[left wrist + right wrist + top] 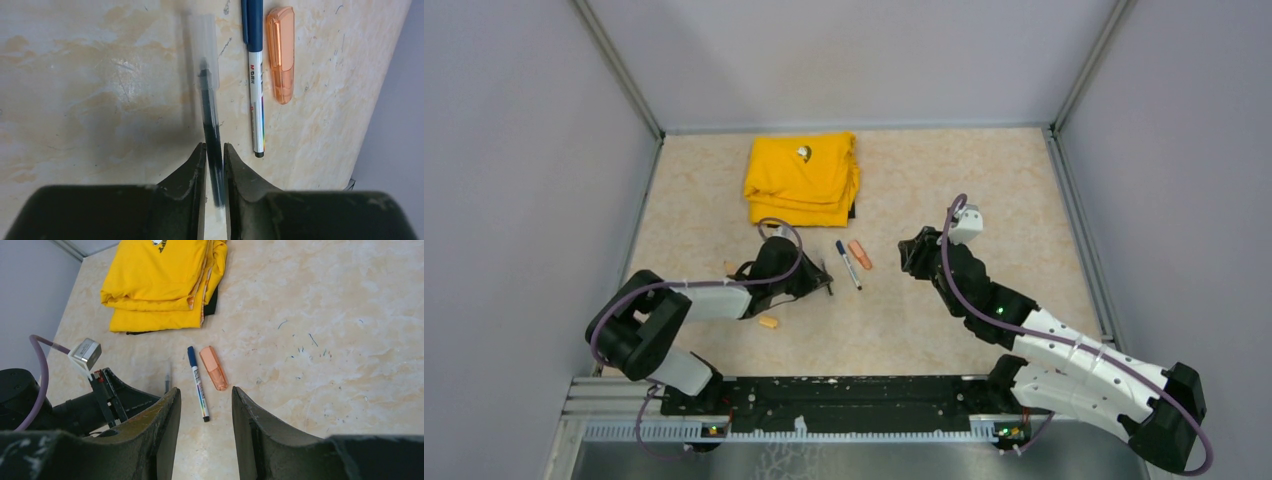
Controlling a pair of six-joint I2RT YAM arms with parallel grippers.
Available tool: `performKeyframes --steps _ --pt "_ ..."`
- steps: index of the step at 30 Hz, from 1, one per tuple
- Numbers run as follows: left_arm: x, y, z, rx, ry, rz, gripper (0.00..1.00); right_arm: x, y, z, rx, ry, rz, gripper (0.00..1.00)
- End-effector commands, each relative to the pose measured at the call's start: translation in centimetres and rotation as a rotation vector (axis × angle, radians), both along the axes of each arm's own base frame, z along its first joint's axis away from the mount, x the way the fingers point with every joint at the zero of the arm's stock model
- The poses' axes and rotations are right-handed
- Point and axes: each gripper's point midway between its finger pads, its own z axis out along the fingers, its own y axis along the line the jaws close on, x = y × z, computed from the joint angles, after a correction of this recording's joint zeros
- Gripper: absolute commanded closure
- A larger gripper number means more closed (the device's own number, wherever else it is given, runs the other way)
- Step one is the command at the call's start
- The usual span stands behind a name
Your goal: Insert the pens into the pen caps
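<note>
My left gripper (214, 147) is shut on the thin dark pen (210, 120), which points away from it low over the table; a clear sleeve (204, 42) covers the pen's far tip. Just to its right lie the silver-white pen (256, 107), with a dark blue cap (253, 25) on its far end, and an orange marker (280, 55). In the top view the left gripper (816, 283) is left of this pen (848, 264) and marker (859, 254). My right gripper (205, 390) is open and empty, above and to the right of them (914, 250).
A folded yellow cloth (802, 178) lies at the back of the table. Two small orange pieces lie near the left arm, one (768, 322) in front of it, one (730, 267) behind it. Grey walls close in the table on three sides.
</note>
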Motion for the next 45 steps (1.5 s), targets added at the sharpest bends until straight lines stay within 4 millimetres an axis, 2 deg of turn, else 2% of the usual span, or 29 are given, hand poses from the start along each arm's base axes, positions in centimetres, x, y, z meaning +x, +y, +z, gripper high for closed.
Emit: performKeyframes --steps 1,10,16,21,28,35,39,42,45 --pt "0.8 -0.3 0.9 -0.017 -0.029 -0.013 0.77 0.6 0.1 2.5 0.058 -0.04 -0.023 0.59" --pt "0.9 0.5 1.0 -0.011 -0.034 -0.008 0.73 0.6 0.1 2.3 0.059 -0.034 -0.025 0.59" --pt "1.4 2.1 3.3 0.061 -0.12 0.003 0.74 0.5 -0.1 1.9 0.05 -0.031 -0.027 0.59" --pt "1.9 5.3 5.4 0.198 -0.218 0.071 0.76 0.6 0.2 1.5 0.047 -0.026 -0.019 0.59" --pt "0.8 11.0 6.5 0.416 -0.227 0.186 0.71 0.8 0.8 1.0 0.044 -0.015 -0.004 0.59" --pt "0.3 17.1 7.8 0.576 -0.168 0.363 0.53 0.7 1.0 0.8 0.036 -0.009 0.002 0.59" --pt "0.8 19.2 7.9 0.623 -0.114 0.423 0.42 0.8 1.0 0.7 0.033 -0.007 0.002 0.59" --pt "0.7 20.2 7.1 0.662 -0.051 0.462 0.4 0.7 0.9 0.7 0.031 -0.006 0.002 0.59" --pt "0.8 20.4 6.1 0.666 -0.005 0.474 0.39 0.7 0.7 0.5 0.03 -0.003 -0.005 0.59"
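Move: Some 24 cm to the left hand's left and 2 cm ahead, on the table just below fingertip height, lies the uncapped pink highlighter; its yellow cap sits about 16 cm left and 11 cm back. The capped black pen is between the left fingertips, its middle about 1 cm ahead, and the blue-capped pen lies 6 cm right, 5 cm ahead. From the right hand the highlighter is about 42 cm left, 2 cm ahead, 20 cm below. Coming free of the capped black pen, the left hand creeps about 1 cm left, then lifts some 7 cm and sweeps left about 19 cm towards the pink highlighter. On the way the wrist rolls its left side up about 35 degrees and swings some 25 degrees counter-clockwise, and the fingers part widely, ending short of and above the highlighter. ##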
